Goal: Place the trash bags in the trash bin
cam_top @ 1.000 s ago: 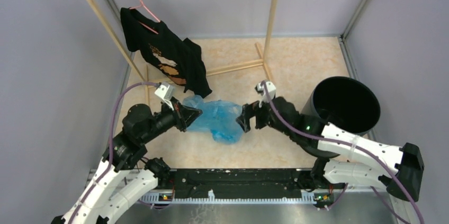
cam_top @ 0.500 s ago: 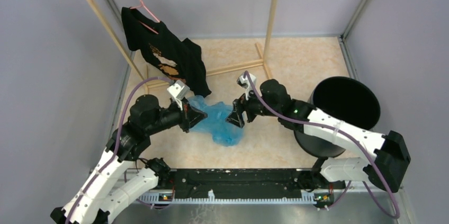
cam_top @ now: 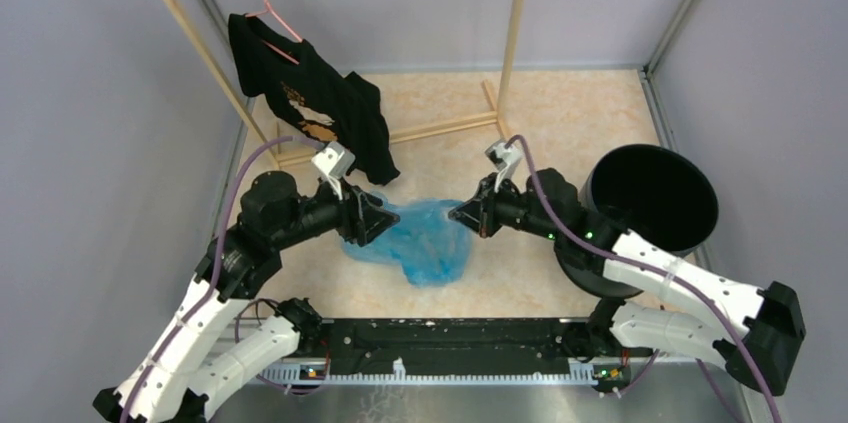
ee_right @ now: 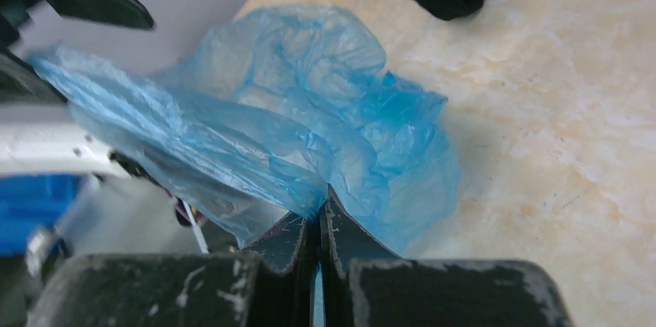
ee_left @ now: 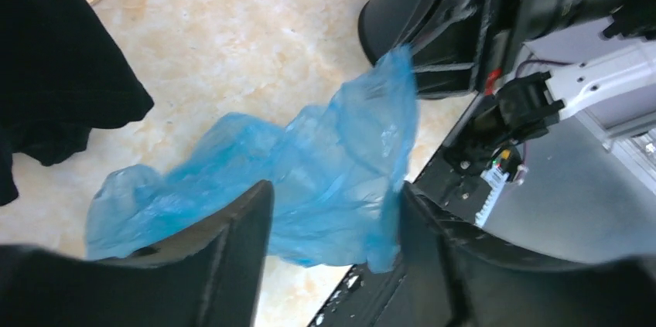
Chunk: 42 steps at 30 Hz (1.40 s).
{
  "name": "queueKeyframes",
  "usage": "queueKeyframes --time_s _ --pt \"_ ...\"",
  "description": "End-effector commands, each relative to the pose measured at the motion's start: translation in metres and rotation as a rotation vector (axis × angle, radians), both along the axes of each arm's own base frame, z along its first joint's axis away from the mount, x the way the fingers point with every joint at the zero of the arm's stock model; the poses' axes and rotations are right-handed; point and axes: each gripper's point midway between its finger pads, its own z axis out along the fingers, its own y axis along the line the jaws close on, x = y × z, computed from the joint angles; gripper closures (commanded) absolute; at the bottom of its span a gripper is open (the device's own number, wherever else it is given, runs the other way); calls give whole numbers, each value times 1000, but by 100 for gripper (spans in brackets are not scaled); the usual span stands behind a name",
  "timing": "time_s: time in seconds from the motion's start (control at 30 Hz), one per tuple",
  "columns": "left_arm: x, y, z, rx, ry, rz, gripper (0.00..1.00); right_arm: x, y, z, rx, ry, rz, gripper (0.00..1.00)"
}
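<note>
The light-blue trash bag point(cam_top: 415, 241) is spread between my two grippers, its lower part drooping onto the marbled floor. My right gripper point(cam_top: 462, 215) is shut on the bag's right edge; in the right wrist view the fingertips point(ee_right: 319, 202) pinch a crinkled fold of the bag point(ee_right: 309, 110). My left gripper point(cam_top: 375, 221) is at the bag's left side with its jaws apart. In the left wrist view the bag point(ee_left: 325, 165) hangs across the gap of the left gripper point(ee_left: 333, 219) and brushes the right finger point(ee_left: 421, 250). The black trash bin point(cam_top: 690, 183) stands upright to the right, behind the right arm.
A black shirt point(cam_top: 310, 103) on a pink hanger hangs from a wooden rack, just behind the left gripper. The rack's floor bar point(cam_top: 440, 128) runs behind the bag. Grey walls close in left, right and back. The black base rail point(cam_top: 440, 343) lies at the near edge.
The right gripper moved in to the bag, shut on its right edge and drew back a little toward the bin. The left gripper's jaws came apart.
</note>
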Motion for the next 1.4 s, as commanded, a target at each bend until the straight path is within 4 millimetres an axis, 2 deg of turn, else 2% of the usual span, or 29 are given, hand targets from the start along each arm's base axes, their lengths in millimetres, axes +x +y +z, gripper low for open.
queueKeyframes --time_s 0.0,0.07,0.13,0.3,0.43,0.53,0.6,0.67,0.73,0.9,1.1,1.27,1.37 --pt "7 -14 -3 -75 109 16 23 16 -18 46 249 106 -252 100" --pt "0 -26 -7 -113 154 -54 11 20 -29 58 289 118 -316 100" --pt "-6 -33 -12 -149 198 -90 2 22 -43 67 279 110 -381 100" --pt "-26 -34 -11 -253 234 -144 1 27 -83 90 258 49 -527 100" --pt "-30 -23 -12 -268 215 -85 2 26 -94 93 291 31 -556 100" --pt "-24 -13 -26 -261 266 20 2 28 -95 90 290 38 -571 100" --pt "-32 -24 -39 -344 363 -27 2 29 -92 90 296 40 -565 100" --pt "-45 -40 -50 -486 472 -148 1 30 -88 89 297 45 -556 100" --pt "-49 -45 -58 -575 510 -187 2 30 -85 88 292 45 -549 100" --pt "-40 -57 -66 -507 434 -140 1 30 -83 84 283 52 -541 100" --pt "-42 -98 -81 -430 394 -161 2 30 -83 84 302 55 -545 100" --pt "-24 -130 -87 -361 298 -64 2 29 -81 86 316 60 -536 100" --pt "-10 -142 -97 -343 291 -9 4 29 -81 86 317 63 -532 100"
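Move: The blue trash bag is stretched between my hands. Its middle sags about 9 cm to the right of my left hand, level with it in reach and some 12 cm lower; from my right hand it is roughly 8 cm left, 1 cm nearer me and 6 cm down. The black shirt hangs about 24 cm beyond my left hand and 13 cm left, at nearly its height. The trash bin stands some 32 cm right of my right hand, about level in reach, its middle 10 cm lower. I finish opening my left fingers wide so the bag's stretched end comes free, then drop that hand in two dips and swing it right, about 13 cm each way and slightly back, tipping the fingers down, to come in at the bag's hanging lower part. My right hand keeps its pinch, carries the bag some 8 cm up and 8 cm right towards the bin, turning about 30 degrees clockwise, then holds still. ##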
